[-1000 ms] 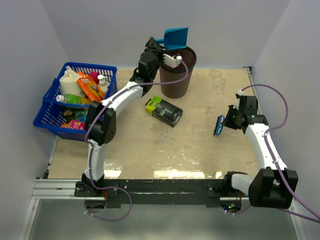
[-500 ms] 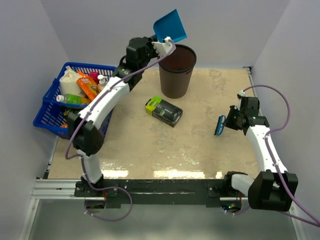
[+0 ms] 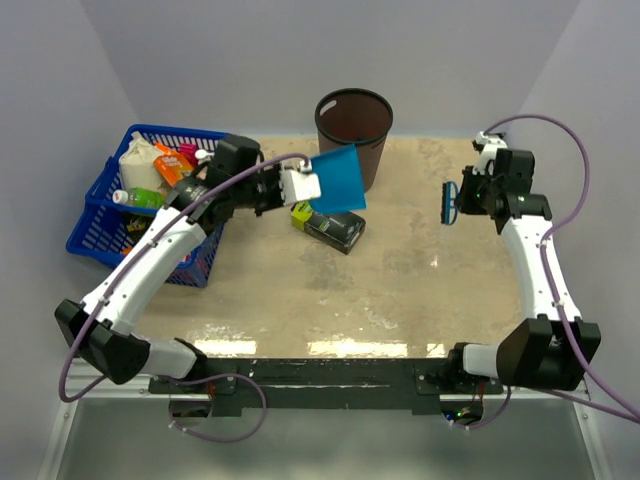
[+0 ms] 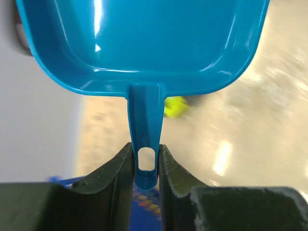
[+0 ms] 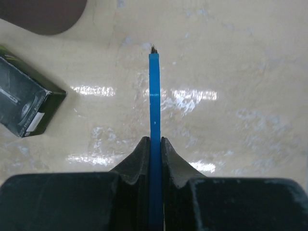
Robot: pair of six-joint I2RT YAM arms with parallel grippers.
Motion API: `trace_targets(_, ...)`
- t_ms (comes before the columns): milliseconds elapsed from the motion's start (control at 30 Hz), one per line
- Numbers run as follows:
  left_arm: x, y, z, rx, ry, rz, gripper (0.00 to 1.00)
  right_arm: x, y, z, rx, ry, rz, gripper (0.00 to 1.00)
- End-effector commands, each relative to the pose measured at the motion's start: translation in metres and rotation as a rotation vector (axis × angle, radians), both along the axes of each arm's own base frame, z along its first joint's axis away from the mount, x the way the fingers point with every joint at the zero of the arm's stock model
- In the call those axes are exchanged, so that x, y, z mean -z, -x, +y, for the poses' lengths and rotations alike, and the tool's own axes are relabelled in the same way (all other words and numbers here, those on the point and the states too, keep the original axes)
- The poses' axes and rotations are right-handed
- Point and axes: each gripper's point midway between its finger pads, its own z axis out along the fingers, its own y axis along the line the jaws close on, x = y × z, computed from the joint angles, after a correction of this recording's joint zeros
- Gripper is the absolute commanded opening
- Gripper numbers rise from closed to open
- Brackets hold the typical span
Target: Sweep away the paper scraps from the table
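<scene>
No paper scraps show on the table (image 3: pixel 400 290) in any view. My left gripper (image 3: pixel 300 186) (image 4: pixel 144 153) is shut on the handle of a blue dustpan (image 3: pixel 337 180) (image 4: pixel 144 43). The pan hangs above the table just in front of the brown bin (image 3: pixel 354 130), and its scoop looks empty in the left wrist view. My right gripper (image 3: pixel 466 196) (image 5: pixel 154 142) is shut on a thin blue brush (image 3: pixel 449 205) (image 5: pixel 154 96), held over the table's far right part.
A black-and-lime box (image 3: pixel 328 225) (image 5: pixel 26 108) lies on the table under the dustpan's near edge. A blue basket (image 3: pixel 105 215) full of groceries stands at the left edge. Grey walls close in the back and both sides.
The left arm has swung the dustpan from the bin's rim up, then down and nearer, to above the box. The right arm has carried the brush farther back.
</scene>
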Motion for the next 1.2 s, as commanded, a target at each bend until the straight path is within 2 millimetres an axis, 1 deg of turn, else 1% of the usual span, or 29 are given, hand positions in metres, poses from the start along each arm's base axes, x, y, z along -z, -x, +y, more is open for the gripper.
trace_targets(0, 0.079, 0.063, 0.0, 0.146, -0.086, 0.298, 0.0, -0.011, -0.029, -0.003, -0.24, 0.166, -0.037, 0.0)
trace_targets(33, 0.09, 0.07, 0.0, 0.161, -0.103, 0.325, 0.0, -0.012, -0.034, -0.009, -0.271, 0.229, -0.03, 0.0)
trace_targets(100, 0.121, 0.084, 0.004, 0.186, -0.153, 0.397, 0.0, -0.004, -0.044, -0.018, -0.291, 0.293, -0.008, 0.0)
trace_targets(133, 0.131, 0.089, 0.004, 0.188, -0.167, 0.423, 0.0, -0.01, -0.052, -0.028, -0.289, 0.373, -0.035, 0.0)
trace_targets(200, 0.155, 0.102, 0.006, 0.19, -0.185, 0.509, 0.0, -0.019, -0.06, -0.035, -0.296, 0.462, -0.093, 0.0)
trace_targets(233, 0.169, 0.109, 0.009, 0.191, -0.197, 0.549, 0.0, -0.023, -0.068, -0.041, -0.311, 0.549, -0.139, 0.0)
trace_targets(267, 0.176, 0.113, 0.009, 0.193, -0.203, 0.57, 0.0, -0.027, -0.071, -0.036, -0.338, 0.593, -0.17, 0.0)
trace_targets(300, 0.183, 0.114, 0.009, 0.183, -0.202, 0.591, 0.0, -0.018, -0.07, -0.035, -0.37, 0.631, -0.169, 0.0)
trace_targets(333, 0.194, 0.12, 0.011, 0.181, -0.211, 0.622, 0.0, -0.028, -0.076, -0.034, -0.409, 0.716, -0.22, 0.0)
trace_targets(367, 0.2, 0.122, 0.011, 0.178, -0.212, 0.638, 0.0, -0.027, -0.077, -0.027, -0.443, 0.753, -0.241, 0.0)
trace_targets(400, 0.206, 0.122, 0.008, 0.176, -0.211, 0.645, 0.0, -0.014, -0.075, -0.028, -0.463, 0.792, -0.223, 0.0)
trace_targets(433, 0.215, 0.125, 0.009, 0.172, -0.214, 0.668, 0.0, -0.022, -0.078, -0.029, -0.486, 0.87, -0.262, 0.0)
trace_targets(467, 0.219, 0.126, 0.008, 0.169, -0.212, 0.682, 0.0, -0.021, -0.079, -0.015, -0.519, 0.909, -0.281, 0.0)
trace_targets(500, 0.226, 0.125, 0.008, 0.168, -0.218, 0.694, 0.0, -0.006, -0.074, -0.011, -0.543, 0.935, -0.269, 0.0)
trace_targets(533, 0.231, 0.127, 0.007, 0.17, -0.221, 0.707, 0.0, -0.016, -0.078, -0.007, -0.542, 1.0, -0.326, 0.0)
trace_targets(567, 0.234, 0.126, 0.006, 0.164, -0.221, 0.716, 0.0, -0.016, -0.076, 0.008, -0.567, 1.034, -0.354, 0.0)
trace_targets(633, 0.243, 0.122, 0.005, 0.151, -0.224, 0.726, 0.0, 0.003, -0.067, 0.015, -0.594, 1.127, -0.344, 0.0)
trace_targets(667, 0.246, 0.121, 0.004, 0.138, -0.223, 0.733, 0.0, 0.008, -0.061, 0.03, -0.637, 1.151, -0.36, 0.0)
trace_targets(700, 0.25, 0.118, 0.002, 0.131, -0.223, 0.739, 0.0, 0.027, -0.051, 0.032, -0.669, 1.171, -0.326, 0.0)
trace_targets(767, 0.255, 0.116, 0.002, 0.11, -0.222, 0.75, 0.0, 0.036, -0.042, 0.043, -0.722, 1.193, -0.335, 0.02)
trace_targets(800, 0.257, 0.114, 0.001, 0.101, -0.219, 0.751, 0.0, 0.05, -0.034, 0.043, -0.753, 1.191, -0.307, 0.07)
trace_targets(833, 0.259, 0.114, 0.002, 0.09, -0.223, 0.755, 0.0, 0.056, -0.03, 0.044, -0.768, 1.188, -0.291, 0.13)
trace_targets(867, 0.261, 0.115, 0.003, 0.086, -0.225, 0.76, 0.0, 0.059, -0.026, 0.044, -0.775, 1.183, -0.282, 0.15)
trace_targets(900, 0.262, 0.115, 0.003, 0.087, -0.226, 0.759, 0.0, 0.072, -0.017, 0.042, -0.809, 1.171, -0.237, 0.18)
trace_targets(967, 0.265, 0.118, 0.006, 0.082, -0.231, 0.764, 0.01, 0.083, -0.006, 0.042, -0.836, 1.14, -0.199, 0.21)
trace_targets(1033, 0.268, 0.122, 0.01, 0.08, -0.24, 0.767, 0.09, 0.095, 0.011, 0.043, -0.885, 1.088, -0.147, 0.25)
trace_targets(1100, 0.268, 0.124, 0.013, 0.083, -0.249, 0.763, 0.14, 0.103, 0.029, 0.042, -0.917, 1.041, -0.099, 0.29)
trace_targets(1133, 0.268, 0.127, 0.013, 0.094, -0.25, 0.769, 0.18, 0.104, 0.035, 0.047, -0.941, 1.012, -0.091, 0.33)
trace_targets(1167, 0.268, 0.132, 0.017, 0.122, -0.276, 0.779, 0.22, 0.094, 0.035, 0.051, -0.938, 0.987, -0.1, 0.49)
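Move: The left hand holds the emptied dustpan high over the table; the bare patch it goes down to lies some 15 cm back, 5 cm right and 31 cm below. From the same hand the dark box is about level, 7 cm right, 29 cm down, the bin 13 cm ahead, 11 cm right. For the right hand, holding the brush, its bare patch is straight left some 5 cm and 19 cm below; the box lies about 28 cm left, the bin 12 cm ahead and 24 cm left. Away from the bin, the left arm swoops the dustpan down some 27 cm and back about 12 cm to the bare table on the near side of the box, tipping its fingers about 45 degrees steeper and keeping its grip, most of the way done early and the rest eased in. Meanwhile the right hand carries the brush a little forward, then left, back and down to end about 10 cm lower, rolling counter-clockwise some 80 degrees, and opens its fingers to let go of the handle over the clear table right of the box. ##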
